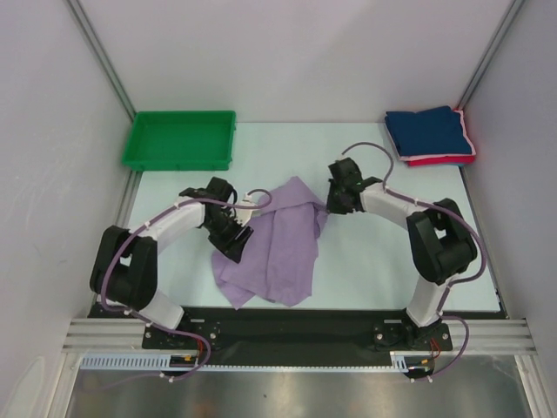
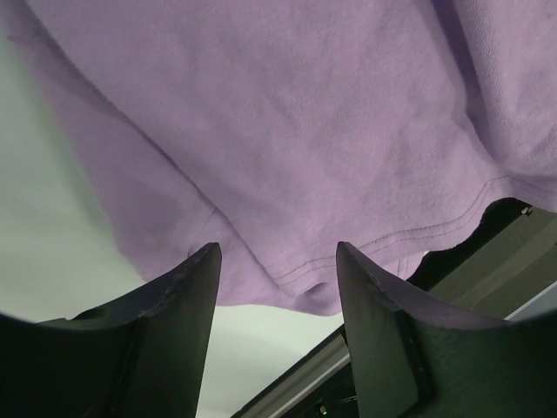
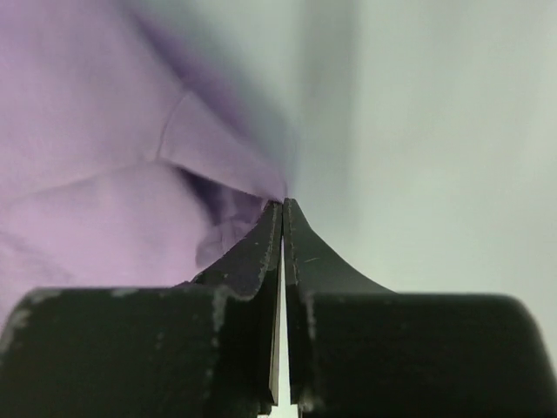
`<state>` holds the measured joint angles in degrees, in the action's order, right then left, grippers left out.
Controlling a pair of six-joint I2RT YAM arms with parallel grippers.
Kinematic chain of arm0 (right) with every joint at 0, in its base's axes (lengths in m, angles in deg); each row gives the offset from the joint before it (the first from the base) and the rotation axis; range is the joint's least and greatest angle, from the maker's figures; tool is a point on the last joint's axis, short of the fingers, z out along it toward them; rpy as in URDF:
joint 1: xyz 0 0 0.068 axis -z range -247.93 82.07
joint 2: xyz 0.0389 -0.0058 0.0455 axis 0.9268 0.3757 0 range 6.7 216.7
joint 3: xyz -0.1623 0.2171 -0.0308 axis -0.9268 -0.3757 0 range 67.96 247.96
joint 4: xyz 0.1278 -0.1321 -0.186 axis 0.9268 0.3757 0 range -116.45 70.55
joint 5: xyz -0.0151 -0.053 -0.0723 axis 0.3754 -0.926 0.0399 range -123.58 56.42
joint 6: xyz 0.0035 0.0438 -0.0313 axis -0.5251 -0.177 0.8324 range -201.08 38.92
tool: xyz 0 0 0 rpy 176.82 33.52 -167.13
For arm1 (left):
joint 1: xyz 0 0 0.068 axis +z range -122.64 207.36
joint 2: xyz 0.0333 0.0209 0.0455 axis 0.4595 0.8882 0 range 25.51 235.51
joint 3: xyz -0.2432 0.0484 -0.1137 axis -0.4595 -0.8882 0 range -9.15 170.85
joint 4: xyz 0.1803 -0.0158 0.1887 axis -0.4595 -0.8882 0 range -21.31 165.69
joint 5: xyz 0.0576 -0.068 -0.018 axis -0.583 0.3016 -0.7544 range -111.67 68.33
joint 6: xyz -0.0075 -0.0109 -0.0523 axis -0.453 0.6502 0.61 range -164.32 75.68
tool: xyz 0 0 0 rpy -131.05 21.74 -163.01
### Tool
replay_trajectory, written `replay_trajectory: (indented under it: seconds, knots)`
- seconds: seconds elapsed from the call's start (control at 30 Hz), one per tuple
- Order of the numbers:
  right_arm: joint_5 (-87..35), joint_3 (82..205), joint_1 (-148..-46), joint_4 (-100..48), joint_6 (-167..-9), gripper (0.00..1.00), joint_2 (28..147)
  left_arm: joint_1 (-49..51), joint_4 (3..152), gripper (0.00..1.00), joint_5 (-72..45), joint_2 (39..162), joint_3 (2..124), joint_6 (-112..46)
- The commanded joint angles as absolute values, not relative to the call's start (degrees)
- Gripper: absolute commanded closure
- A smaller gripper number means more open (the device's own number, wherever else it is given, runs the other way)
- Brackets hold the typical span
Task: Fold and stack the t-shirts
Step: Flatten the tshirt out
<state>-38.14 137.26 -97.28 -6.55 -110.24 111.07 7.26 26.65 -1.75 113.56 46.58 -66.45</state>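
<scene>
The pale lavender t-shirt (image 1: 283, 244) lies crumpled on the table between both arms. My left gripper (image 1: 235, 235) hovers at its left edge, open, and in the left wrist view the stitched hem (image 2: 383, 239) hangs just beyond the gripper (image 2: 278, 252) with nothing pinched. My right gripper (image 1: 333, 207) is at the shirt's upper right corner. In the right wrist view that gripper (image 3: 283, 202) is shut, with a point of lavender cloth (image 3: 218, 161) drawn into its tips. At the back right, the navy blue t-shirt (image 1: 431, 131) rests folded on top of the folded pink-red t-shirt (image 1: 444, 160).
A green plastic tray (image 1: 180, 139) stands at the back left of the table. White walls close in the left and right sides. The black base rail (image 1: 278, 326) runs along the near edge, just under the shirt's lower hem.
</scene>
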Motion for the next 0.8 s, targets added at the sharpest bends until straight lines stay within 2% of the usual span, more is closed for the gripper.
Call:
replay_trajectory:
  seconds: [0.0,0.33,0.77]
  knots:
    - [-39.73,133.62,-92.11,-5.88,-110.43,1.00,104.35,4.87,28.31,0.39,0.39,115.16,48.86,-67.44]
    - [-37.72,122.73,-79.54,-2.54,-106.22,1.00,89.50,2.40,29.72,0.42,-1.28,118.85,49.13,-68.05]
    - [-35.42,119.29,-78.75,-2.28,-102.87,1.00,82.72,4.50,35.08,0.41,-7.50,123.07,55.19,-68.23]
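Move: The right fingers are already shut on the t-shirt's right corner, with bare table about 14 cm to their right and 4 cm back to take it to. The t-shirt's middle lies some 16 cm left and 11 cm back of that hand; the navy stack about 29 cm right and 22 ahead. From the open left hand the t-shirt's middle is about 9 cm right, 2 ahead and a little below. Still pinching, the right hand pulls the shirt corner about 14 cm right; the open left edges forward-right. ##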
